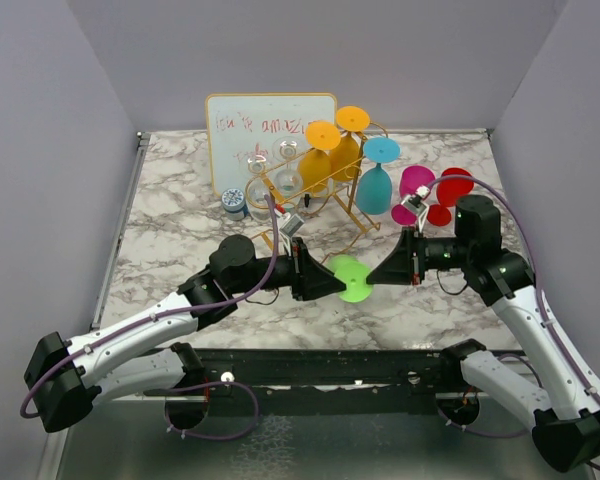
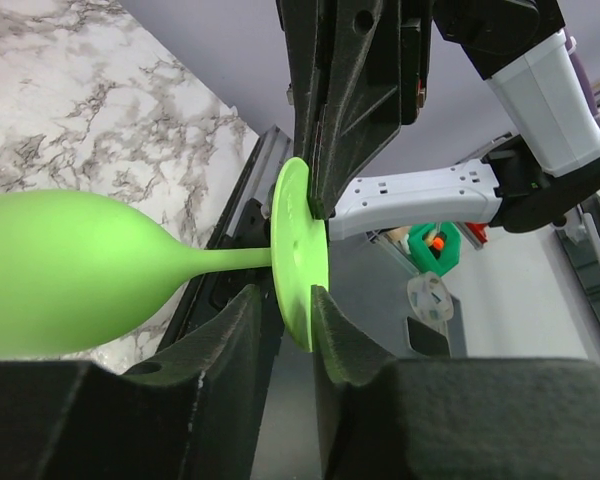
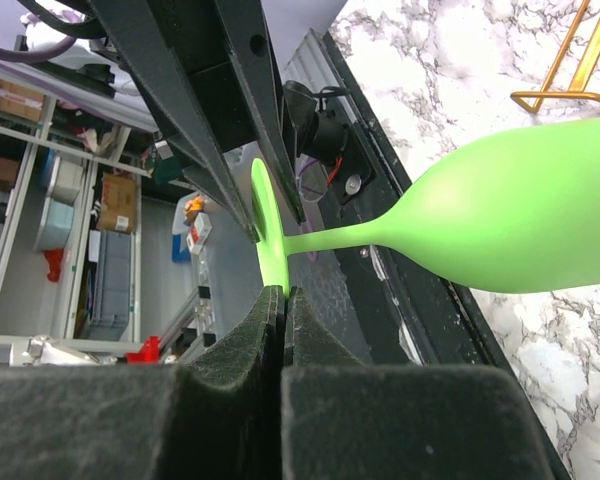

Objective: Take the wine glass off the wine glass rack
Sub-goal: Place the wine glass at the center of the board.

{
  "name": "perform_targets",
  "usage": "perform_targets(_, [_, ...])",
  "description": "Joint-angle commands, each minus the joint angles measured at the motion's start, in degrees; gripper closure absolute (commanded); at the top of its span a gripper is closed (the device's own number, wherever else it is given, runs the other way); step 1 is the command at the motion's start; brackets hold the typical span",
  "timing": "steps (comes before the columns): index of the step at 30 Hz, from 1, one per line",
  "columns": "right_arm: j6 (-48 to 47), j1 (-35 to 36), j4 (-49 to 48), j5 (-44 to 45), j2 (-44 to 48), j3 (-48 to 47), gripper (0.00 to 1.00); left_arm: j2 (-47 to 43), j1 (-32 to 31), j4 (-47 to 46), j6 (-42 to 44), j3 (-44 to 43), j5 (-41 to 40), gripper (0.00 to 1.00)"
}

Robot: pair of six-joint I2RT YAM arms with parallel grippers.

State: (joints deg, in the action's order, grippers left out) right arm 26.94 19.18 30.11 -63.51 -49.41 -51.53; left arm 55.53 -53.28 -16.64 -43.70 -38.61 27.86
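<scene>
A bright green wine glass (image 1: pixel 352 278) hangs sideways above the table's front middle, between my two grippers and clear of the gold wire wine glass rack (image 1: pixel 315 190) behind it. My right gripper (image 1: pixel 377 274) is shut on the rim of the glass's round foot (image 3: pixel 270 235), pinched at the fingertips (image 3: pixel 283 296). My left gripper (image 1: pixel 330 281) comes from the other side. Its jaws (image 2: pixel 286 312) straddle the opposite rim of the foot (image 2: pixel 298 250): one finger touches the disc, the other stands a little off it. The green bowl (image 2: pixel 60 270) points toward the marble.
On the rack hang orange glasses, clear glasses and a teal glass. A magenta glass (image 1: pixel 415 190) and a red glass (image 1: pixel 450 190) stand to its right. A whiteboard (image 1: pixel 270 125) is behind and a small tin (image 1: pixel 234 202) on the left.
</scene>
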Motion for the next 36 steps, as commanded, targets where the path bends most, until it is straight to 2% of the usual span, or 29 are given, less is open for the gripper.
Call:
perform_targets(1, [0.0, 0.3, 0.4, -0.7, 1.4, -1.2, 0.99, 0.1, -0.2, -1.4, -0.2, -0.4, -0.6, 0.74])
perform_targets(9, [1.0, 0.3, -1.0, -1.2, 2.4, -0.6, 0.97, -0.5, -0.2, -1.4, -0.2, -0.3, -1.8, 0.87])
perform_targets(14, [1.6, 0.3, -2.1, -0.8, 3.2, -0.3, 0.87, -1.0, -0.2, -1.5, -0.2, 0.3, -1.6, 1.00])
perform_targets(15, [1.6, 0.3, -2.0, -0.6, 3.2, -0.3, 0.85, -1.1, -0.3, -1.5, -0.3, 0.5, -1.5, 1.00])
perform_targets(18, [1.5, 0.3, -1.6, 1.5, 3.3, -0.3, 0.72, -1.6, -0.2, -1.5, -0.4, 1.1, -0.6, 1.00])
perform_targets(20, [1.6, 0.3, -1.3, 4.4, 3.4, -0.1, 0.58, -1.7, -0.2, -1.4, -0.3, 1.4, 0.7, 1.00])
perform_targets(23, [2.8, 0.3, -1.6, 7.9, 3.1, -0.1, 0.46, -2.3, -0.2, -1.4, -0.3, 2.3, 2.6, 1.00])
perform_targets(28, [8.6, 0.3, -7.1, 8.5, 1.8, -0.6, 0.35, -4.2, -0.3, 2.3, 1.8, 3.6, 2.3, 1.00])
perform_targets(30, [9.7, 0.3, -7.0, 11.6, 1.2, -1.5, 0.20, -5.3, -0.2, 5.8, 4.4, 3.1, 2.5, 1.00])
perform_targets(36, [10.2, 0.3, -2.1, 18.5, -2.9, -3.6, 0.09, -11.6, -0.2, 9.9, 11.6, 2.8, 5.2, 1.00])
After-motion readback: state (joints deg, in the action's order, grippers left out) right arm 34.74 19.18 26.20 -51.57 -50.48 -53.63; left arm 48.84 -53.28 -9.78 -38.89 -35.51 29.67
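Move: The green wine glass is in mid-air, bowl slanting forward and down; the right fingers are already shut on the right rim of its foot, whose middle lies some 3 cm to that hand's left and level with it. That same foot is about 3 cm to the right of the left hand, whose part-open fingers already straddle its left rim. From the right hand, the blue glass hangs about 19 cm ahead, 1 cm right, slightly higher; the pink glass stands roughly 28 cm ahead, 14 cm right. The left hand holds almost still while its fingers close fully and pinch the left rim of the green glass's foot, and only then do the right fingers open wide, let go of the other rim and slip away forward towards the blue glass by about 4 cm, that hand turning some 15 degrees clockwise. With the glass now its own, the left hand draws off to the left, back and down, about 2 cm each way, away from the right hand. ##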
